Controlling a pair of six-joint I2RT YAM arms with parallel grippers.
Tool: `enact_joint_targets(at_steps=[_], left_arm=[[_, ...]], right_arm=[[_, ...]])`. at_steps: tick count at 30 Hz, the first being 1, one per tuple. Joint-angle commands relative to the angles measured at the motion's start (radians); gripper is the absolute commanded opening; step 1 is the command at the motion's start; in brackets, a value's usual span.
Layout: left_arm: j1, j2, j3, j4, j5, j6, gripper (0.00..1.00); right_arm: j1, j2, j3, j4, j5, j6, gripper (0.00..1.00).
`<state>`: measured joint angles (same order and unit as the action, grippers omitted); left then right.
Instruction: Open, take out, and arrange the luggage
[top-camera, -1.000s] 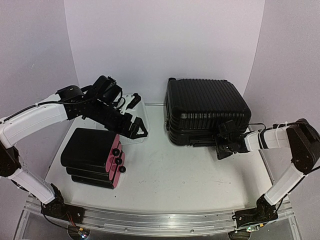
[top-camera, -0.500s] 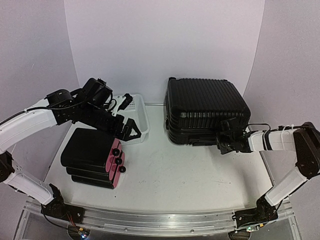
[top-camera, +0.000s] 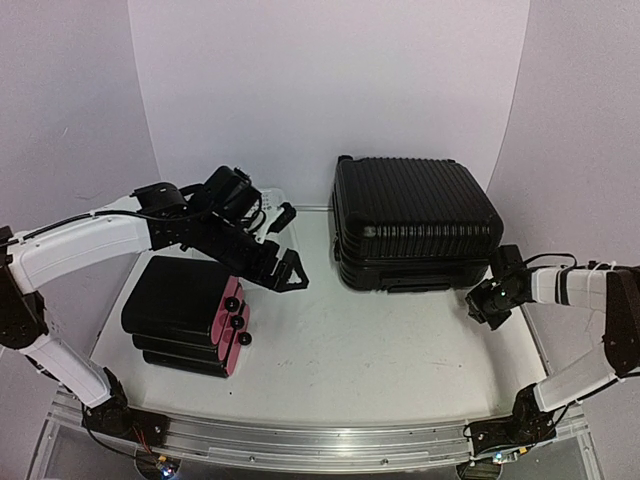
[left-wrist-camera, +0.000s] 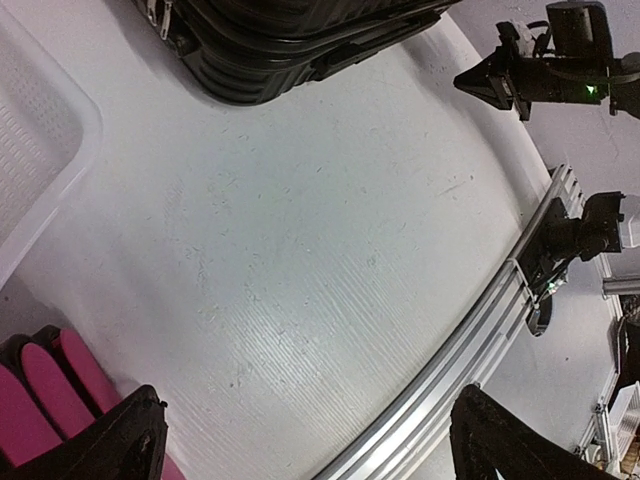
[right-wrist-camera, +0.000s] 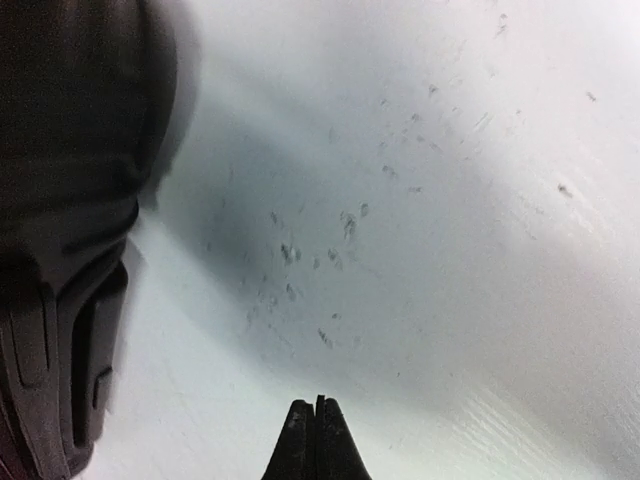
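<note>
The luggage (top-camera: 415, 215) is a large black ribbed suitcase, lying closed at the back right of the table. Its lower edge shows at the top of the left wrist view (left-wrist-camera: 290, 40) and at the left of the right wrist view (right-wrist-camera: 70, 200). My left gripper (top-camera: 288, 245) is wide open and empty, held above the table to the left of the luggage; in its own view (left-wrist-camera: 310, 455) only the bare table lies between the fingers. My right gripper (top-camera: 482, 305) is shut on nothing (right-wrist-camera: 316, 440), low over the table just off the luggage's front right corner, apart from it.
A smaller smooth black case with a pink side and black knobs (top-camera: 190, 315) lies at the front left, its pink side showing in the left wrist view (left-wrist-camera: 40, 400). A white perforated basket (left-wrist-camera: 40, 150) stands behind it, partly under my left arm. A metal rail (left-wrist-camera: 480, 350) runs along the table's near edge.
My right gripper has drawn back from the luggage's front edge to the right and down. My left arm has swung right and forward, past the basket, still open.
</note>
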<state>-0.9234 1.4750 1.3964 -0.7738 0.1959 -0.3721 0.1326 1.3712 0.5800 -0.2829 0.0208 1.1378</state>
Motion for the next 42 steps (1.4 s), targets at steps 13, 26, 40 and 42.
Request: enact_joint_targets(at_steps=[13,26,40,42], left_arm=[[-0.008,0.117,0.075,0.388,-0.002,0.156,0.99],[-0.009,0.004,-0.085,0.436,0.011,0.126,0.99],[-0.008,0.008,-0.094,0.453,0.052,0.168,0.99],[-0.008,0.024,-0.073,0.449,0.042,0.168,0.99]], right_arm=[[0.04,0.04,0.117,0.125,-0.365,0.105,0.64],[0.148,0.085,0.137,0.169,-0.021,0.431,0.75],[0.225,0.193,0.161,0.178,0.272,0.529,0.73],[0.225,0.219,0.153,0.176,0.314,0.545,0.72]])
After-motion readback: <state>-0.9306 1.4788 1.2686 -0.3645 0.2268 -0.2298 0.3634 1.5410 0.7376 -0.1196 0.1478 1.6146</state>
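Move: The black suitcase's side handle lies about 8 cm ahead of the right hand, 12 cm to its left and some 3 cm above. The suitcase body's middle is roughly 22 cm ahead, 14 cm left and 9 cm up. From the left hand the same handle is about 16 cm ahead, 29 cm to the right and 19 cm below. Right hand opens, going 7 cm left, then 6 cm forward to the suitcase handle; left hand drifts 4 cm right. ##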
